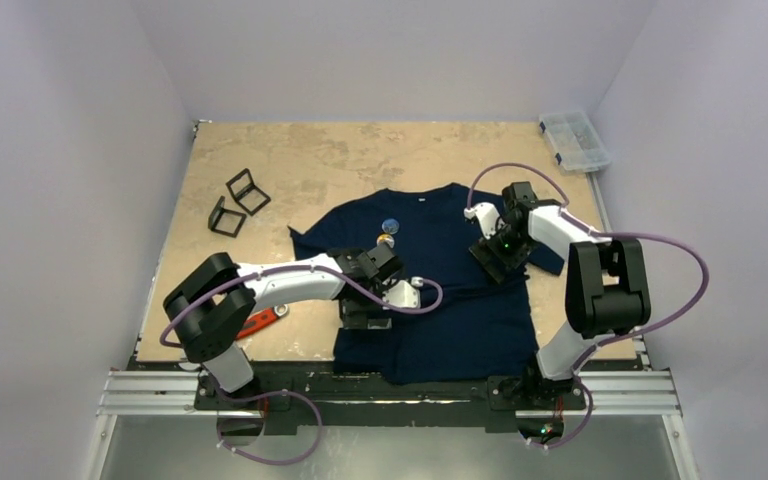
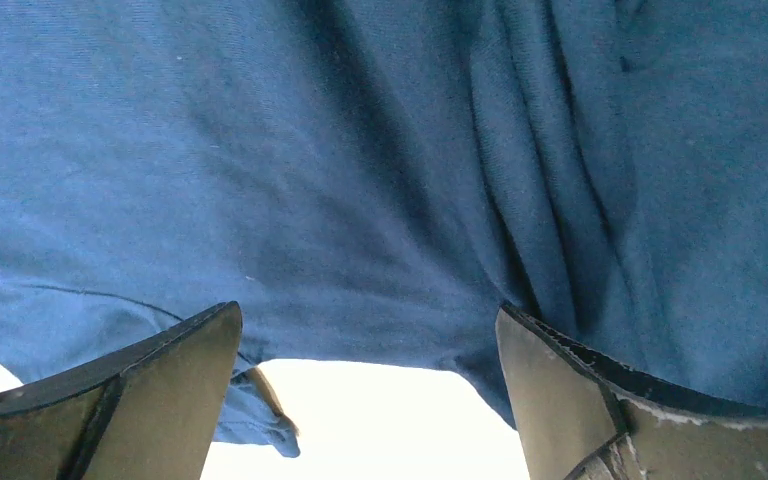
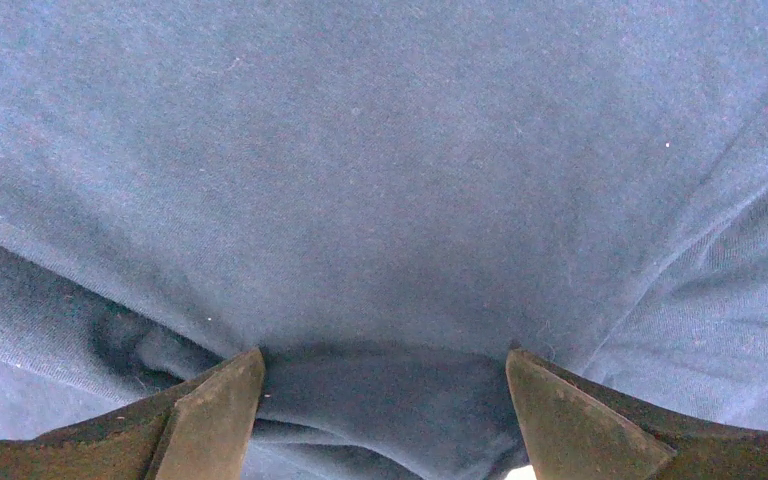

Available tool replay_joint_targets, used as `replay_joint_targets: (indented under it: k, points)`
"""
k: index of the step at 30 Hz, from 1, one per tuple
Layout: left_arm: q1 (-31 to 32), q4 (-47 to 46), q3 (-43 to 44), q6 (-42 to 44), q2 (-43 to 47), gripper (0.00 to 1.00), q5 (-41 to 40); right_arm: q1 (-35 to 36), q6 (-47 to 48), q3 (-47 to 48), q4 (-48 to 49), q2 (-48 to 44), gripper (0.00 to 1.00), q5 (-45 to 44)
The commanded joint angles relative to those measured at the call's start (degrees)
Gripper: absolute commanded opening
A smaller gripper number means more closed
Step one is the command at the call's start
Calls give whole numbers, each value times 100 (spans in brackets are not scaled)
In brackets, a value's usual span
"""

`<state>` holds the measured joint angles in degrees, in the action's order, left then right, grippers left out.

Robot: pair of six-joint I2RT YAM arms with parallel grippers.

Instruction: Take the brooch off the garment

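The dark navy garment [image 1: 440, 300] lies spread on the table's middle. On its chest, near the collar, sits the brooch [image 1: 389, 225], small, round and pale blue, with a small orange-and-white bit just below it. My left gripper [image 1: 364, 314] is low over the shirt's left side, below the brooch. In the left wrist view it [image 2: 368, 310] stands open, with cloth ahead and the bright table between its fingers. My right gripper [image 1: 500, 258] presses on the shirt by the right sleeve. It [image 3: 384, 352] is open, with a soft fold of cloth bulging between the fingers. Neither wrist view shows the brooch.
Two small black frame stands [image 1: 238, 202] sit at the back left of the tan table [image 1: 290, 150]. A clear compartment box [image 1: 574, 140] rests at the back right corner. An orange-red tool [image 1: 260, 322] lies by the left arm near the front edge.
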<state>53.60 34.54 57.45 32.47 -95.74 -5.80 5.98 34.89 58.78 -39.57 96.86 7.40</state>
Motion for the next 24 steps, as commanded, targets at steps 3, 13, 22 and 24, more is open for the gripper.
replay_joint_targets:
  k: [3, 13, 22, 24]
  points:
    - [174, 717, -279, -386, 489, 100, 863, 48, 715, -604, -509, -703, 96, 241]
    - [-146, 1138, -297, -1276, 1221, 100, 1780, 52, 992, -640, -1203, -1419, 96, 854]
    - [-1919, 1125, 1418, -3024, 1589, 100, 1859, 48, -213, 1134, -1359, -1605, 96, 2844]
    - [-1907, 1020, 1640, -3670, 1416, 100, 1496, 48, -894, 1221, -929, -1491, 96, 2973]
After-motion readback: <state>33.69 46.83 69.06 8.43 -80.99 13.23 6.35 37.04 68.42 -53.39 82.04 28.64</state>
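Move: The yellow brooch lies on the garment about 18 cm ahead of the left hand and 5 cm to its right, at nearly the same height. The blue brooch sits some 3 cm beyond it, and the collar label roughly 10 cm beyond it and 8 cm to its right. From the right hand, the yellow brooch is about 5 cm ahead and 24 cm to the left. Both open hands drag the garment back about 7 cm, then lift off some 11 cm, swinging forward. ##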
